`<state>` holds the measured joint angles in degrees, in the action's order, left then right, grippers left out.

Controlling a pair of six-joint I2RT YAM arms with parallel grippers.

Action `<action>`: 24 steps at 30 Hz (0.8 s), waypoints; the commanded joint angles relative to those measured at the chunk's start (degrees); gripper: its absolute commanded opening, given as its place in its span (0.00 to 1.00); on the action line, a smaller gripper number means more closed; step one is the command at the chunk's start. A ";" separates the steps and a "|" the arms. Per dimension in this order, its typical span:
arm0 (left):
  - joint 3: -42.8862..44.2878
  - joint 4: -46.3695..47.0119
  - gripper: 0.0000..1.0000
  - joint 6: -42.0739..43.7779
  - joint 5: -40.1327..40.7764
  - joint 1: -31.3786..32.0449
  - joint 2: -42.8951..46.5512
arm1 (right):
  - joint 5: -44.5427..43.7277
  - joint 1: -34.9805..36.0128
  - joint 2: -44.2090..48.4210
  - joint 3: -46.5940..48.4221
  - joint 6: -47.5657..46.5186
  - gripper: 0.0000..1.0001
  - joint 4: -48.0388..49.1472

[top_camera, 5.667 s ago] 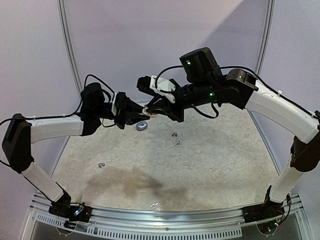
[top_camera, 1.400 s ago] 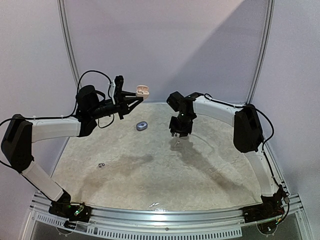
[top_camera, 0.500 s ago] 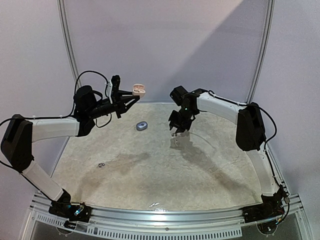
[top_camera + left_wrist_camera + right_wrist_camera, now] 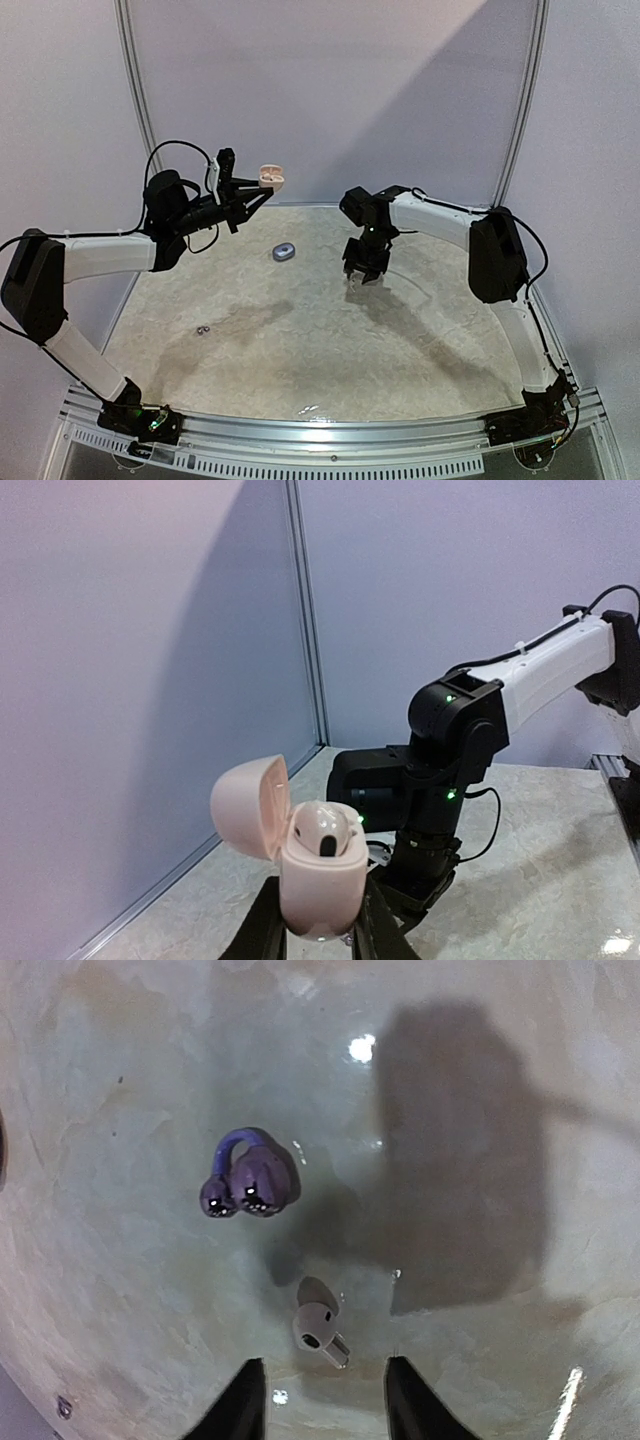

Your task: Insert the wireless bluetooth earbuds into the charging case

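My left gripper (image 4: 318, 932) is shut on the base of an open pink charging case (image 4: 322, 878), held high above the table's far left (image 4: 271, 179). One whitish earbud (image 4: 326, 829) sits in the case, whose lid stands open to the left. My right gripper (image 4: 322, 1400) points straight down at the table, open, and touches nothing. A second whitish earbud (image 4: 317, 1327) lies loose on the table just ahead of its fingertips. A dark purple earbud (image 4: 250, 1182) lies farther off. In the top view the right gripper (image 4: 365, 272) hangs low over the far middle of the table.
A small blue-grey closed case (image 4: 284, 252) lies on the table between the two arms. Another tiny dark earbud piece (image 4: 203, 329) lies at the near left. The back wall and its metal frame stand close behind both grippers.
My left gripper has carried the pink case to the left. The right gripper has dropped closer to the table above the loose earbuds.
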<state>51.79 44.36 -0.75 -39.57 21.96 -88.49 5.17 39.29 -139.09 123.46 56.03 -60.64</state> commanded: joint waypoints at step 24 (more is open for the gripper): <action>-1.23 -0.43 0.00 0.67 0.11 -0.50 1.34 | 11.08 1.14 3.88 -8.26 -15.10 0.99 19.01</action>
<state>51.57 44.25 -0.62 -39.59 21.96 -88.49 13.50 40.12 -136.57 114.63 42.89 -44.23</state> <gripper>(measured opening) 0.189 0.988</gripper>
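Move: The white earbud lies on the table almost beneath the right gripper, about 1 cm ahead of the hand point and 3 cm below it, neither left nor right. The purple ear clip is some 7 cm ahead and 3 cm to the left, and the grey case about 12 cm ahead and 21 cm to the left, both at table height. From the left hand, still holding the open pink case, the white earbud is roughly 23 cm right, 2 cm ahead and 30 cm down. The right gripper spreads from a partly open gap to fully open over the white earbud while sinking about 1.5 cm, still empty. It then slides some 4.5 cm left, rising about 1 cm again and turning some 15 degrees counter-clockwise as its left side tilts up about 10 degrees, so that its right finger comes in close beside the earbud; whether the finger touches it can't be seen. ##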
